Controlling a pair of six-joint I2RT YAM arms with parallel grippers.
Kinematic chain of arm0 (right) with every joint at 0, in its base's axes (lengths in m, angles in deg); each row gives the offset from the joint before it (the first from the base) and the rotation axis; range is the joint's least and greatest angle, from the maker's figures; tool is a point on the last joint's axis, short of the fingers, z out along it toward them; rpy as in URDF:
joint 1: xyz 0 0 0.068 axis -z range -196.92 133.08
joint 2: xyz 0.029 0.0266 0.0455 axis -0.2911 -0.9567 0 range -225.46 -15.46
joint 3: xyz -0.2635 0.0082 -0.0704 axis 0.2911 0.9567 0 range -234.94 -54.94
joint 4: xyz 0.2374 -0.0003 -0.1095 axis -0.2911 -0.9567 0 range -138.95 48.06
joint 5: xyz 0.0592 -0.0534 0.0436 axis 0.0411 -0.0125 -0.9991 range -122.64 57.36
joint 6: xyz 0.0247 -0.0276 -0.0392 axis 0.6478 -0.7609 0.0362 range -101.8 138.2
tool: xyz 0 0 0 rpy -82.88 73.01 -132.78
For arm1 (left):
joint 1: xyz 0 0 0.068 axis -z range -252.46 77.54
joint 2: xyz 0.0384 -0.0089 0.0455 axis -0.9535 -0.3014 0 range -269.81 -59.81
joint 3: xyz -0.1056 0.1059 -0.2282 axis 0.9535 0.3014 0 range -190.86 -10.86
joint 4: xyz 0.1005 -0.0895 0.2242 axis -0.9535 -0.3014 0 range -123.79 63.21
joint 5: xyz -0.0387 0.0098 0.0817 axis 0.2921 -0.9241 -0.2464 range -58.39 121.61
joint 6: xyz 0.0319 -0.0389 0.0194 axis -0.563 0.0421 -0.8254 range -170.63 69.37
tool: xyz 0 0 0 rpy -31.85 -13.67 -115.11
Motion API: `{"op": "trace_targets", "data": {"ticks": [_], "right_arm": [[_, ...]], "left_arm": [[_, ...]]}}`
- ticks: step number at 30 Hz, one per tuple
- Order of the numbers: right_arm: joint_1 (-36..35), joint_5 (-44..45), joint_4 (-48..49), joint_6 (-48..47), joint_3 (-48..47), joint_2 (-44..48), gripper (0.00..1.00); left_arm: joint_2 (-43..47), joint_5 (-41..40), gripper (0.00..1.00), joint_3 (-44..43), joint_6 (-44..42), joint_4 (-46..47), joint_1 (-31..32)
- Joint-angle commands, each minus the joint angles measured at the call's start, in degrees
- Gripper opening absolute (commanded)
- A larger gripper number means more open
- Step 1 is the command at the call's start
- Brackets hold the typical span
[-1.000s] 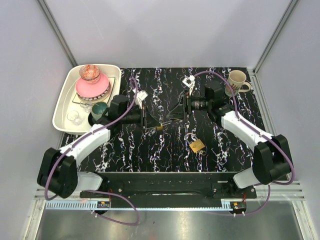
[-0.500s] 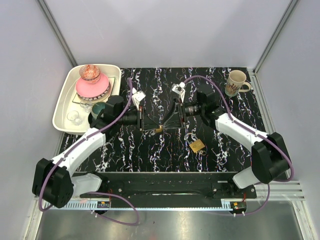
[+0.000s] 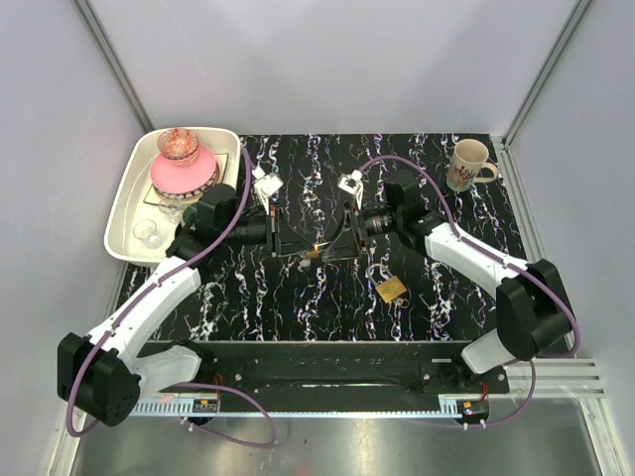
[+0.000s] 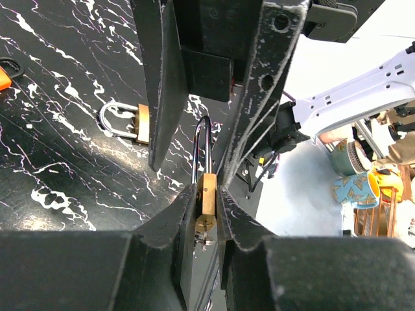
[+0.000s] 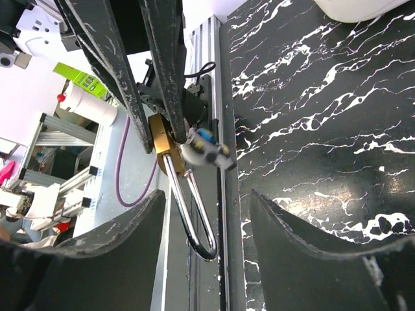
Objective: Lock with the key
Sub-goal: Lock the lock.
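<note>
My left gripper (image 4: 207, 191) is shut on the brass body of a padlock (image 4: 208, 193) and holds it above the black marbled table, with the steel shackle (image 4: 201, 146) pointing at the right arm. My right gripper (image 5: 207, 202) is open. Its fingers (image 5: 117, 233) stand on either side of the shackle (image 5: 191, 217) without touching it. In the top view, the left gripper (image 3: 301, 250) and right gripper (image 3: 333, 248) meet tip to tip at mid-table. An orange padlock with a black shackle shows in part on the table at the left edge of the left wrist view.
A second brass padlock (image 3: 390, 289) lies on the table, nearer the arm bases and to the right. A white tray (image 3: 117, 216) with a pink bowl and glassware sits at the back left. A mug (image 3: 469, 164) stands at the back right. A blurred white-and-blue thing (image 5: 206, 152) sits beside the held lock.
The right gripper has moved left up to the held padlock and narrowed its jaws around the shackle. The left arm has risen, still holding the lock.
</note>
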Motion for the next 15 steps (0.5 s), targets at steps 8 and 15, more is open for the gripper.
{"op": "trace_targets", "data": {"ticks": [8, 15], "right_arm": [[-1.71, -0.08, 3.99, 3.03, -2.89, -0.71, 0.39], [-2.15, -0.34, 5.30, 4.53, -2.89, -0.45, 0.00]], "left_arm": [[1.25, 1.91, 0.00, -2.68, -0.18, 1.71, 0.01], [1.43, 1.82, 0.02, -2.32, -0.01, 2.15, -0.08]]}}
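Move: Just behind and above the right hand point, roughly 1 cm each way, and about 1 cm to its left, the shackle of the held padlock already stands between the open fingers. The key bunch hangs some 6 cm left, 2 cm back and 3 cm below that hand. About 15 cm below it lie the brass padlock, 14 cm right and 7 cm back, and the orange lock, 5 cm right and 6 cm ahead. From the left hand, still gripping the padlock body, the shackle is about 4 cm right and 1 cm ahead, level. Closing from over half open to nearly shut, the right fingers pinch the shackle of the held padlock, while that hand eases about 1 cm back and 1 cm up, with a slight left drift, and turns some 5 degrees. The left hand stays put and keeps its grip on the padlock body. ##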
